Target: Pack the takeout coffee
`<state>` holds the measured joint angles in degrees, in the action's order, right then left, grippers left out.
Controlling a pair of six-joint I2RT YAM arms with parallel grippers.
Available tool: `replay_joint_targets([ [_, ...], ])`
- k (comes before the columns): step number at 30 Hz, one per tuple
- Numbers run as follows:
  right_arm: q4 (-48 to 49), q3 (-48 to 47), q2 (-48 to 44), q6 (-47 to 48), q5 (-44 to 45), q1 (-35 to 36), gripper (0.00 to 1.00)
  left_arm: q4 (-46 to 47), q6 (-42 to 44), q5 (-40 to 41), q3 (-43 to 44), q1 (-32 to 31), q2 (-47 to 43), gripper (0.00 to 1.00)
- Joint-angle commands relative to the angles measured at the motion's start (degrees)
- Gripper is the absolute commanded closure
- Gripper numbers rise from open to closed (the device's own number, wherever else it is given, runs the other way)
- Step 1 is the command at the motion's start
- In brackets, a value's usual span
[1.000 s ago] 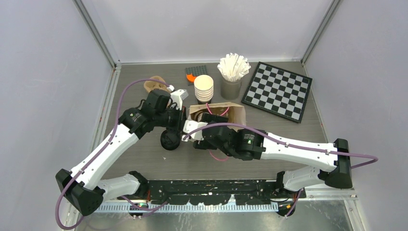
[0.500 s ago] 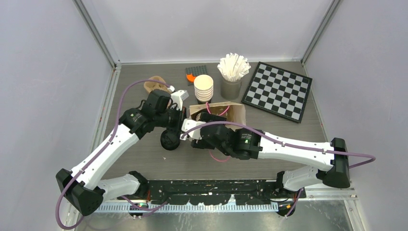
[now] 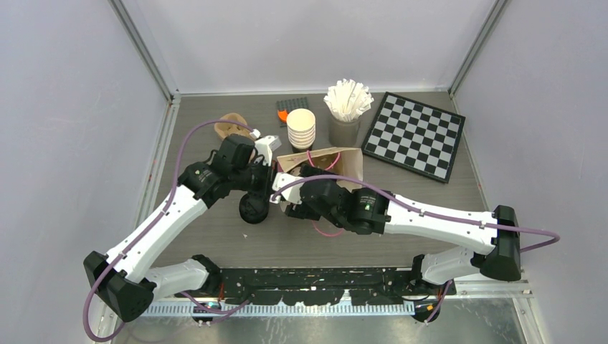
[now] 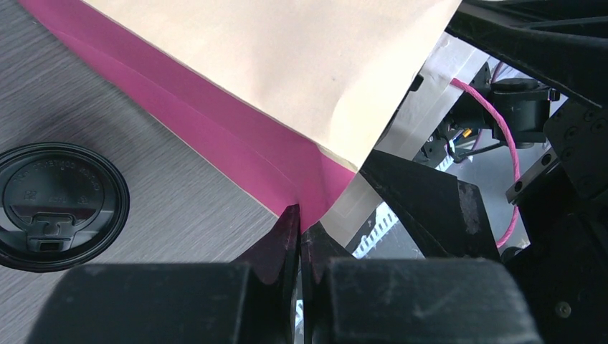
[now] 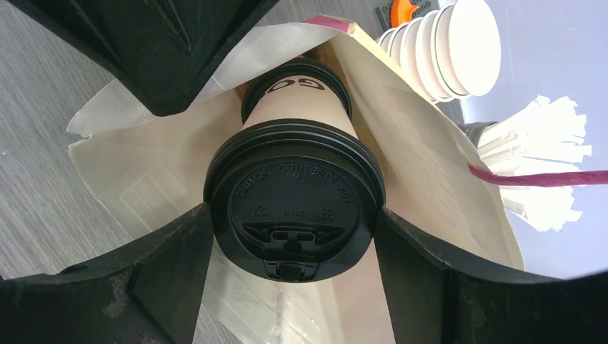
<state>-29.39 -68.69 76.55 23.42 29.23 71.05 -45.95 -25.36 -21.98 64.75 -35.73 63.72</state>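
Observation:
One takeout coffee [image 5: 294, 197], a cream cup with a black lid, lies between my right gripper's [image 5: 294, 215] fingers, which are shut on its lid rim. The cup's base points into the mouth of a tan paper bag [image 5: 423, 143]. From above, the right gripper [image 3: 300, 202] sits at the bag [image 3: 337, 161] mouth and the held cup is hidden. My left gripper [image 4: 301, 218] is shut on the bag's pink-lined edge [image 4: 236, 136], seen from above as left gripper [image 3: 272, 180]. A second black lid [image 4: 61, 206] sits on the table [image 3: 252, 208]; whether a cup is under it I cannot tell.
A stack of lidless cream cups [image 3: 302, 129] stands just behind the bag, with a holder of white paper sticks [image 3: 346, 107] to its right. A chessboard [image 3: 414, 134] lies at the back right. An orange-and-grey item [image 3: 288, 111] and a tan object [image 3: 231, 127] sit at the back left.
The right gripper has pushed the cup slightly farther into the bag's mouth, and the bag's top has shifted a little toward the back. The left gripper keeps its hold.

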Motion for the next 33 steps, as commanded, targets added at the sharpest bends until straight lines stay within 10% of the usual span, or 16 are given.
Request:
replay_joint_targets([
  [1,-2.0,-2.8,-1.7,-0.6,-3.8,-0.6,0.31,1.8,-0.5,-2.2,0.0,-0.2,-1.9,0.96],
  [33,-20.5,-3.4,-11.7,4.9,-5.8,-7.0,0.31,1.1,11.8,-9.7,1.2,-0.1,-1.3,0.93],
])
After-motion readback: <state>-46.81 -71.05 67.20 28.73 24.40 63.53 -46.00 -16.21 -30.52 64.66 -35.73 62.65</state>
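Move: The right hand grips a lidded cup above the bag's mouth. The empty carrier well inside the bag is about 7 cm to its right, 5 cm ahead and 17 cm down. The first packed cup is some 4 cm ahead, 2 cm left and 10 cm down; the paper cup stack is about 14 cm ahead, 1 cm left. From the left hand, pinching the bag's rim, that well is roughly 13 cm right, 6 cm ahead and 16 cm below. Still gripping the cup by its lid, the right hand lifts about 2 cm while easing slightly back, then carries the cup some 8 cm to the right inside the bag's mouth, away from the packed cup and towards the empty well, swinging a little forward and back on the way. The left hand keeps its pinch on the rim, drawing it about 2 cm back and turning clockwise. ##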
